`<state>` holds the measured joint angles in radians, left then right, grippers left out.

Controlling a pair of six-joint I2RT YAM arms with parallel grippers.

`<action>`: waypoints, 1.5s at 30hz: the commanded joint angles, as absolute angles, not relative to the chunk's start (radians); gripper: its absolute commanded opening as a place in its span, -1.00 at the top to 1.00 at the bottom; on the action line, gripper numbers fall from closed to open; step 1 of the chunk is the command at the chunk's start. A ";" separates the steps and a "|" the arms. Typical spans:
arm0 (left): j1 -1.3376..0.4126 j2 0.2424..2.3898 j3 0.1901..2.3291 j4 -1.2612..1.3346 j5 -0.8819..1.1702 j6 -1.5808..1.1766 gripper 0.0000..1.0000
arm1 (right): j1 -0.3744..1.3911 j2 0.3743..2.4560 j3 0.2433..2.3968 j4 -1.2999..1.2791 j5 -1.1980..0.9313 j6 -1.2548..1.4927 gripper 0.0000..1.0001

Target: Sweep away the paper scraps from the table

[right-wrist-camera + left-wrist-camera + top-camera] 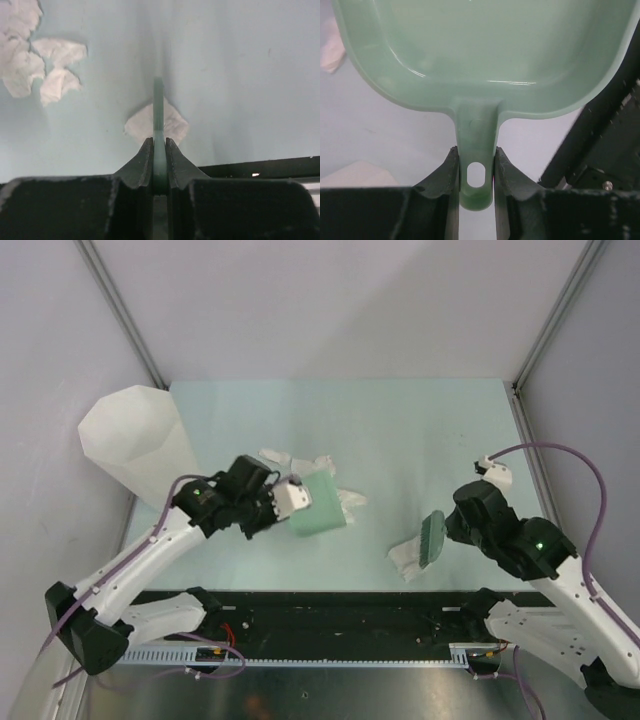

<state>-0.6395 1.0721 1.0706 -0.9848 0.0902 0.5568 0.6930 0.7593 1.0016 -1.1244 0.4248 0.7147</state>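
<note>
My left gripper (284,502) is shut on the handle (476,165) of a green dustpan (318,506), held at the table's middle-left. White paper scraps lie behind and right of the pan (275,456) (322,462) (353,499). My right gripper (447,529) is shut on a thin green brush (433,537), seen edge-on in the right wrist view (158,115). One paper scrap (406,558) lies just left of the brush, and shows behind it in the right wrist view (175,123). More scraps (55,70) lie at upper left there.
A tall translucent white bin (135,440) stands at the table's far-left corner. The mint-green table (420,430) has a black front strip (340,605). Grey walls with metal posts enclose the back and sides.
</note>
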 commanded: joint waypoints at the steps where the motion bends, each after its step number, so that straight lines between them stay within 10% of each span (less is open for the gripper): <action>1: -0.756 1.086 0.987 -1.071 0.088 0.611 1.00 | 0.689 0.787 1.061 -1.060 0.549 0.720 1.00; 15: -0.934 1.520 1.052 -1.032 0.069 0.537 1.00 | 0.655 1.060 1.068 -1.230 0.655 0.761 1.00; 26: -0.939 1.569 0.993 -0.939 0.066 0.535 0.99 | 0.974 1.222 1.017 -0.669 0.283 0.644 1.00; 32: -0.934 1.600 0.980 -0.890 0.037 0.537 1.00 | 1.014 1.180 1.020 -0.373 0.169 0.716 1.00; 45: -0.781 1.396 0.980 -0.865 0.230 0.575 1.00 | 0.993 0.948 1.100 -0.686 0.405 0.625 1.00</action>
<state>-0.8223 1.5188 0.9836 -0.8902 0.1375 0.5503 1.0054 1.0378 1.0191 -0.6594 0.3202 0.6979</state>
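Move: About 5 cm to the left of the brush-holding right hand, 4 cm ahead and some 19 cm below, lies the lone paper scrap; the dustpan hangs about 28 cm to that hand's left, 5 cm ahead and 3 below. The scrap pile's nearest pieces lie roughly 20 cm left and 18 ahead of the right hand, on the table. From the left hand, holding the dustpan, the lone scrap is some 32 cm right, 2 ahead and 17 below. Lowering the dustpan about 14 cm, at first also drawing it back, the left hand tilts it towards level and eases it right towards the lone scrap, lifting slightly last. The right hand dips the brush beyond the scrap's right side, then sweeps some 23 cm left towards the pan, wrist swinging counter-clockwise, before rising and easing back right; both grips hold. ##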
